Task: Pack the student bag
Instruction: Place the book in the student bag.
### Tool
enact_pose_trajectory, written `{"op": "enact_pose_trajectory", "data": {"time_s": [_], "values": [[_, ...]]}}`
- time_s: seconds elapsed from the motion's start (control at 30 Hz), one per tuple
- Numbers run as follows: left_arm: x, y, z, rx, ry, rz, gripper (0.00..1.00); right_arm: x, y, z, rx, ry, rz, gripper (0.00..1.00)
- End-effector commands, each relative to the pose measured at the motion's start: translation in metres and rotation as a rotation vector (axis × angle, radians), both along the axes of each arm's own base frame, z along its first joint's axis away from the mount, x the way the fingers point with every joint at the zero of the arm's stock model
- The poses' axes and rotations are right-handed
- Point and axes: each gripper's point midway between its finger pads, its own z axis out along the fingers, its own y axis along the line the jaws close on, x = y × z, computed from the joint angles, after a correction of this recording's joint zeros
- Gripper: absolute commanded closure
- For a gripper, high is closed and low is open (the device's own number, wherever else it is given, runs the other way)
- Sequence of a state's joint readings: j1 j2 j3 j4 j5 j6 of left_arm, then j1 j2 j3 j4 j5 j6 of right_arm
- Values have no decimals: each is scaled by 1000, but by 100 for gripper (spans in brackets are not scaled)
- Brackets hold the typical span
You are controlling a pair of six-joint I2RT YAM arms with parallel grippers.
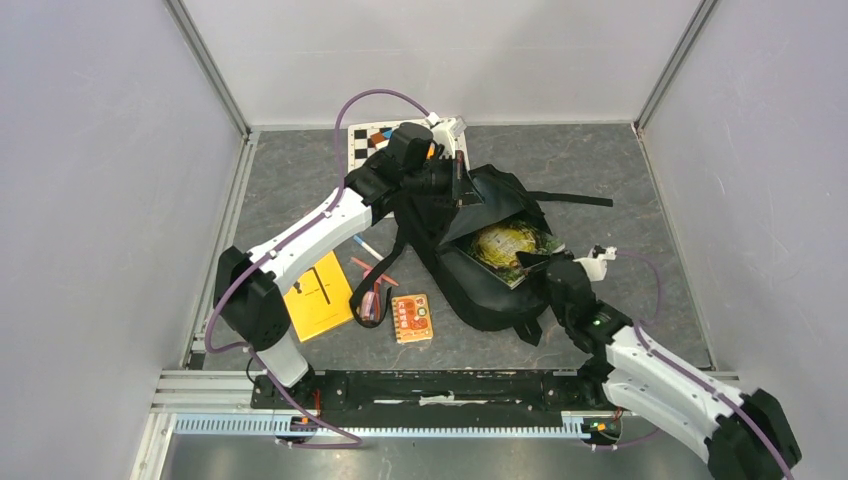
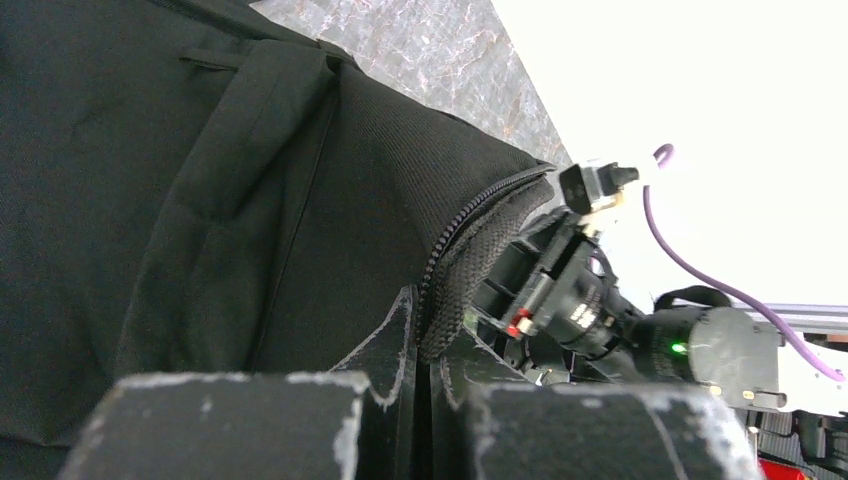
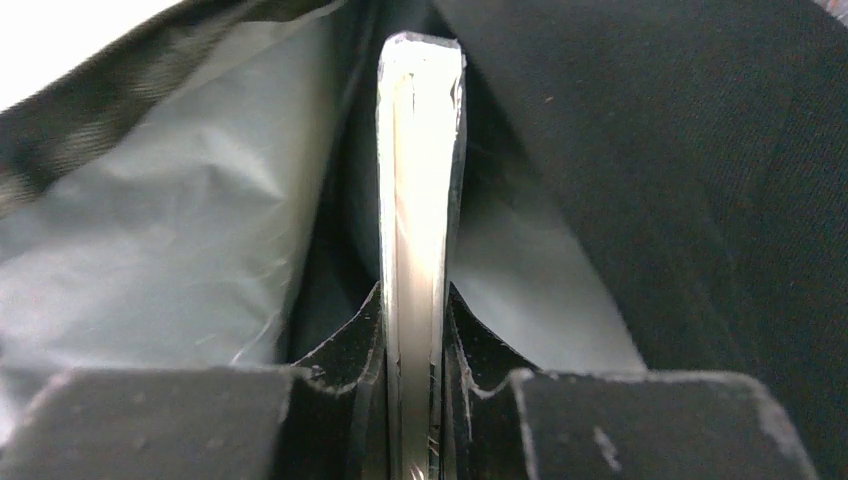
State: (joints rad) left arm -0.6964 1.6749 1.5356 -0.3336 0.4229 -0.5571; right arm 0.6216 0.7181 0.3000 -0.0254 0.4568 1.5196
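The student bag (image 1: 478, 285), a black backpack, lies in the middle of the table with its main opening gaping. My left gripper (image 1: 452, 168) is at the bag's far top and is shut on the zipped rim (image 2: 455, 270), which it holds up. A book with a yellow-green cover (image 1: 505, 243) sits partly inside the opening. My right gripper (image 1: 532, 263) is shut on the book's near edge. In the right wrist view the book's edge (image 3: 420, 170) stands between the fingers (image 3: 340, 350), with grey lining (image 3: 150, 250) on the left and black fabric (image 3: 700, 200) on the right.
A yellow notebook (image 1: 318, 297), an orange pack (image 1: 411, 318) and loose pens (image 1: 367, 250) lie on the table left of the bag. A checkered mat (image 1: 366, 140) lies at the back. A black strap (image 1: 572, 198) trails right. White walls enclose the table.
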Motion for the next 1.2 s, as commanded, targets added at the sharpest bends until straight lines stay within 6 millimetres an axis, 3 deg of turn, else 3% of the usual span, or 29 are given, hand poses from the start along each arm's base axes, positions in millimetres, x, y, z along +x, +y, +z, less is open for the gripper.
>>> {"op": "enact_pose_trajectory", "data": {"time_s": [0.0, 0.3, 0.57, 0.7, 0.87, 1.0, 1.17], "values": [[-7, -9, 39, -111, -50, -45, 98, 31, 9, 45, 152, -172, -93, 100], [-9, -7, 37, -88, -51, -61, 98, 51, 3, 1, 90, -124, -218, 100], [-11, -8, 29, -90, -18, -60, 98, 72, 49, -36, 11, -49, -84, 98], [-13, -6, 32, -86, -26, -62, 98, 75, 63, -56, -88, 30, -10, 82], [-8, 0, 20, -29, -33, -50, 98, 62, 58, -73, -139, 77, 23, 35], [5, 9, 2, 14, -11, -10, 98, 49, 50, -84, -252, 139, 62, 23], [30, 26, -19, 58, -5, 79, 98, 33, 34, -81, -351, 132, 69, 12]]}}
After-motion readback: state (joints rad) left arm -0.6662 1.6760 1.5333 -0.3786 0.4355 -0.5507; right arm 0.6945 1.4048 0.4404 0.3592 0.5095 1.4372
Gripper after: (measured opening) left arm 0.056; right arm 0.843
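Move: The right hand grips the book by its near right edge. The student bag's open pocket, where the book is going, lies about 6 cm ahead, 7 cm left and 7 cm below. The orange notebook is some 12 cm back and 23 cm left on the table. From the left hand, still pinching the bag's raised zipper edge, the pocket lies roughly 10 cm back, 5 cm right and 18 cm below. Right hand pushes its book some 10 cm forward, left and down into the bag, then opens, backing off. ##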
